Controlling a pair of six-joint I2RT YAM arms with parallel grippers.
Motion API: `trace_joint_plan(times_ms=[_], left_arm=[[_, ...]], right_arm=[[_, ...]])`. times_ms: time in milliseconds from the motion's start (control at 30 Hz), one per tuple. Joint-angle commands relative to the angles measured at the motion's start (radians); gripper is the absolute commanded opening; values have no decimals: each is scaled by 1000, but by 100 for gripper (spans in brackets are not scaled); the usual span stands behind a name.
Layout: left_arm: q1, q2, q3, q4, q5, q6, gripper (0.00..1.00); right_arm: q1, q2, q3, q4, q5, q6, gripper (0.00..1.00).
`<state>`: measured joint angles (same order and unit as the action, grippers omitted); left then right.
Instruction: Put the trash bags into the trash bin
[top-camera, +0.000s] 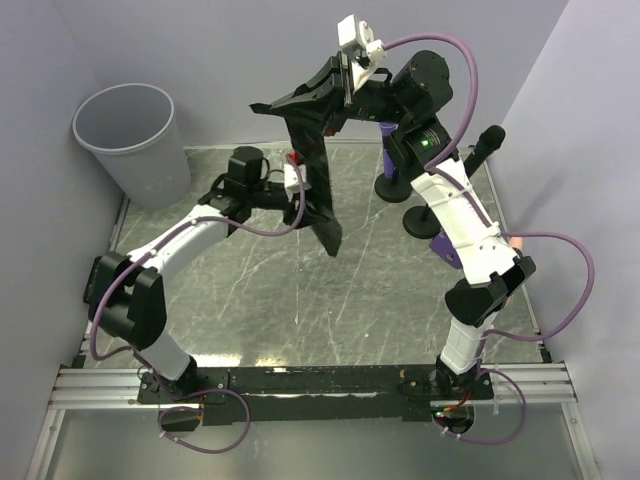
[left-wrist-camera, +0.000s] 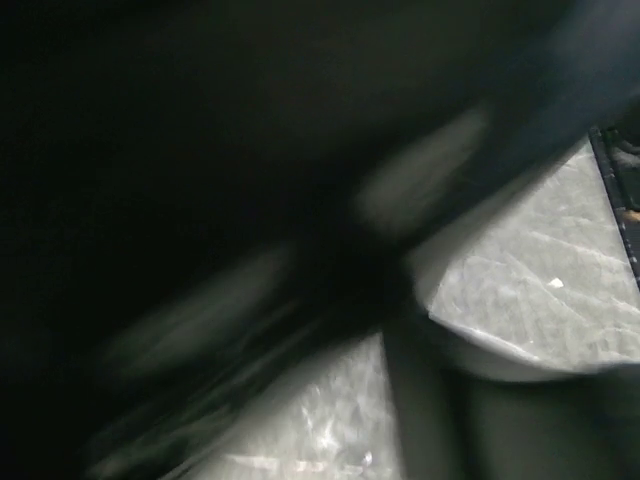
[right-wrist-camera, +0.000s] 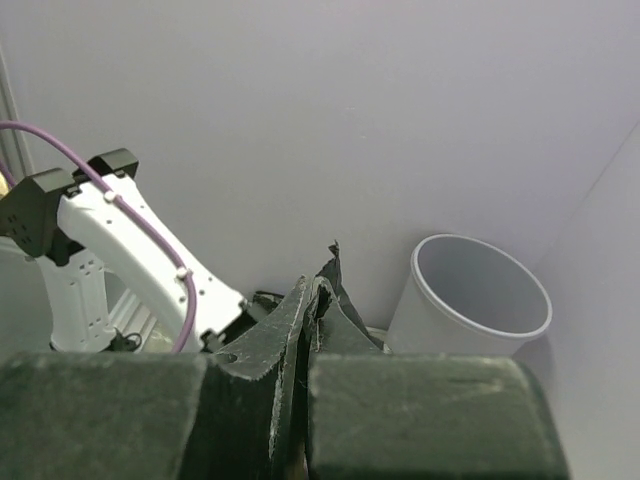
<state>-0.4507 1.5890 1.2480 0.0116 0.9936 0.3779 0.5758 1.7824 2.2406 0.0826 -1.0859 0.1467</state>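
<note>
A black trash bag (top-camera: 322, 150) hangs in the air over the back middle of the table, its lower tip near the surface. At its top edge my right gripper (top-camera: 346, 72) is shut, and the right wrist view shows the bag (right-wrist-camera: 285, 325) pinched between the dark pads (right-wrist-camera: 420, 410). My left gripper (top-camera: 298, 188) is pressed against the hanging part from the left. Its wrist view is blurred, filled by dark bag film (left-wrist-camera: 200, 150), so its jaws are unreadable. The light grey trash bin (top-camera: 130, 140) stands upright in the back left corner, also seen from the right wrist (right-wrist-camera: 470, 310).
Two black round-footed stands (top-camera: 392, 186) (top-camera: 420, 222) and a purple object (top-camera: 388, 150) sit at the back right beside the right arm. Grey walls close in on the left, back and right. A metal rail (top-camera: 300, 382) runs along the near edge.
</note>
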Motion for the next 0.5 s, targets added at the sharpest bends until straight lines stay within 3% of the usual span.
trace_joint_plan(times_ms=[0, 67, 133, 233, 300, 333, 400, 433, 467], left_arm=[[-43, 43, 73, -10, 108, 1, 47], [-40, 63, 96, -64, 108, -19, 28], [-29, 72, 119, -119, 96, -33, 3], [1, 54, 87, -124, 65, -103, 1], [27, 48, 85, -218, 36, -99, 1], [47, 54, 94, -298, 34, -74, 1], [93, 87, 137, -523, 46, 46, 1], [113, 106, 166, -630, 50, 114, 1], [133, 133, 200, -756, 50, 178, 1]], right_arm=[[-7, 17, 47, 40, 12, -41, 0], [-28, 20, 22, 51, 40, -59, 0], [-60, 20, -28, 75, 81, -52, 0], [-119, 17, -143, 62, 148, -100, 0], [-158, 14, -243, 49, 239, -133, 0], [-178, 20, -286, 39, 320, -127, 5], [-200, 55, -337, -12, 479, -130, 46], [-206, 83, -341, -47, 559, -137, 62], [-208, 107, -329, -120, 607, -191, 69]])
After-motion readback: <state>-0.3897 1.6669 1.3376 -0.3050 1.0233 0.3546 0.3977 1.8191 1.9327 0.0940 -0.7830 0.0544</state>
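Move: The trash bag hangs from the right hand's shut fingers, its middle some 18 cm straight below them. From the left hand that middle is about 14 cm up, 4 cm back and 1 cm to the right; the bag's lower part is at the left fingers. The trash bin stands roughly 45 cm to the left hand's left, 25 cm farther out and 10 cm lower; the purple-topped stand is about 21 cm to its right, 25 cm out and 11 cm lower. The hanging bag's lower part is pinched by the left hand, which edges 2 cm right while its part-open fingers shut, then draws back left and down about 4 cm, rolling some 20 degrees. The right hand holds the top at first, then sweeps forward about 17 cm and down 12, turning clockwise, and opens halfway at the end, letting go. ##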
